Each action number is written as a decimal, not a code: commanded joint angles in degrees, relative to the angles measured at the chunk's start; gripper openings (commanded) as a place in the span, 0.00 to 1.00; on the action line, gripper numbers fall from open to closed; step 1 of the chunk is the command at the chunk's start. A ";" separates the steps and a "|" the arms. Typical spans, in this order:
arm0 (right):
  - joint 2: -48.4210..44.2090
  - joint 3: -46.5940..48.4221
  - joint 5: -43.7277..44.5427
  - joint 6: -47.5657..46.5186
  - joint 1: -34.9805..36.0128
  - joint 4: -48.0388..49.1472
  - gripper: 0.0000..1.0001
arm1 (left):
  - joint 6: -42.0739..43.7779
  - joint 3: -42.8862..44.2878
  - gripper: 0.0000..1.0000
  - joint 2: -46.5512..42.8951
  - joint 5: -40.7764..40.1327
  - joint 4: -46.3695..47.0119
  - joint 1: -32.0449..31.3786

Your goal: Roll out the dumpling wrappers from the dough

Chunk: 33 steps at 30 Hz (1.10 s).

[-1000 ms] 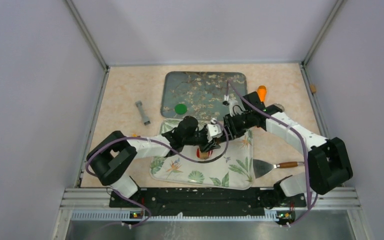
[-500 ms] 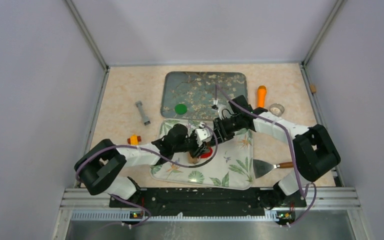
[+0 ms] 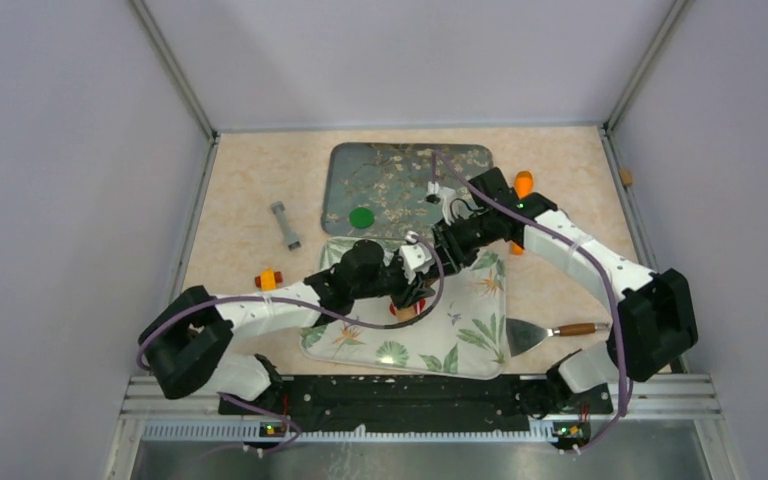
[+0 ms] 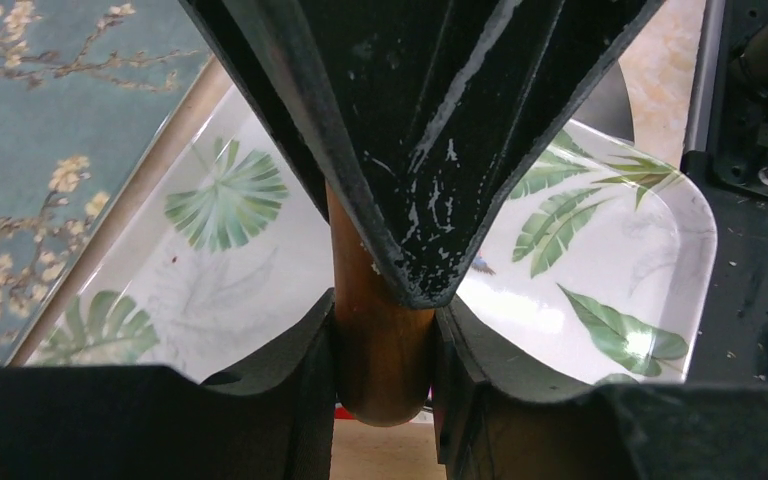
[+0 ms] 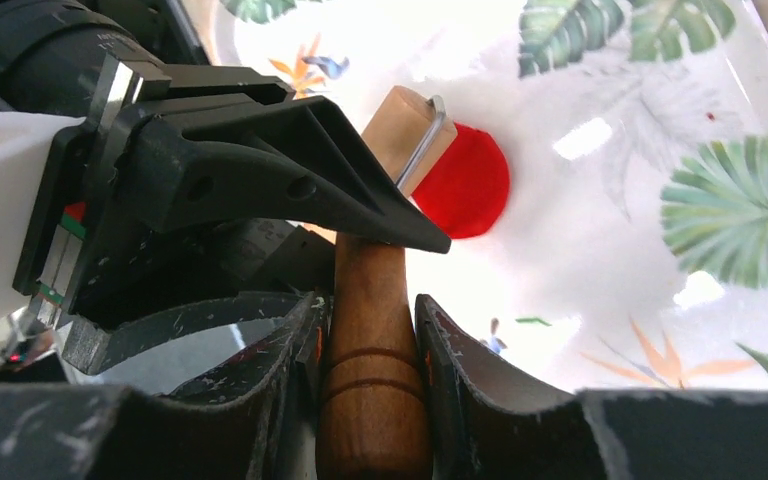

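A wooden rolling pin (image 5: 405, 120) is held above a flat red wrapper (image 5: 465, 180) on the leaf-print tray (image 3: 460, 340). My right gripper (image 5: 372, 330) is shut on one brown handle (image 5: 372, 400). The other handle (image 4: 380, 340) sits clamped in my left gripper (image 4: 382, 340). From above, the left gripper (image 3: 407, 283) and right gripper (image 3: 438, 250) meet over the red wrapper (image 3: 415, 306), which they mostly hide. A green wrapper (image 3: 361, 217) rests on the dark blossom tray (image 3: 400, 170).
A grey dumbbell-shaped tool (image 3: 284, 225) and a small orange piece (image 3: 268, 280) lie left of the trays. An orange-handled tool (image 3: 523, 185) is behind the right arm. A metal scraper (image 3: 530, 335) lies right of the leaf tray.
Both arms moved the pin toward the near left, then back toward the far right over the red wrapper. Both grips stay the same.
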 commanded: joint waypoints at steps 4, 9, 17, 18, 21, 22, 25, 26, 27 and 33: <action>-1.70 -6.34 10.04 -5.95 -0.59 4.04 0.00 | 3.29 -2.50 0.00 8.95 -1.62 16.02 -1.42; 0.58 -9.64 15.22 -5.38 -0.59 6.15 0.00 | 3.07 -5.66 0.00 19.56 0.02 25.02 -1.59; 0.72 -10.08 15.69 -5.99 -1.12 2.37 0.00 | 0.95 -3.21 0.00 31.61 0.40 33.29 -2.41; 0.72 -9.96 15.62 -5.83 -1.46 2.20 0.00 | 0.85 -2.52 0.00 32.56 0.13 33.92 -2.68; 0.41 -9.43 15.00 -5.26 -3.10 1.28 0.00 | 0.18 -0.29 0.00 34.72 -0.32 35.04 -3.53; 0.26 -9.08 14.92 -5.16 -3.59 0.81 0.00 | -0.08 0.47 0.00 35.39 -0.34 35.22 -3.80; -0.43 -8.08 14.32 -4.97 -5.12 -1.05 0.00 | -0.89 2.75 0.00 36.06 -0.35 35.27 -4.52; -0.81 -7.73 14.30 -5.04 -5.43 -1.77 0.00 | -1.18 3.47 0.00 36.22 -0.43 35.27 -4.64; -1.26 -7.38 14.29 -5.13 -5.91 -2.34 0.00 | -1.43 4.05 0.00 36.36 -0.31 35.31 -4.74; -2.68 -5.51 15.14 -5.06 -8.09 -5.83 0.00 | -1.80 6.78 0.00 35.96 1.10 34.37 -4.65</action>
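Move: Just under the rolling pin's raised roller lies the red dough, about 3 cm left of the left hand, 2 cm nearer the base and 11 cm below it. It is roughly 10 cm left of the right hand, 3 cm back and 14 cm down. From the left hand, the green dough lies 18 cm ahead and 15 cm left, and the scraper about 32 cm right and 8 cm back, both near table height. Lowering the rolling pin about 5 cm onto the red dough while already drifting right, both hands keep their grips on its handle and then draw it on to the right at that low height, the left some 9 cm in all, the right 7 cm. The left fingers level out and the right ones tip steeper, each by 10 degrees or so, both turning slightly clockwise. ##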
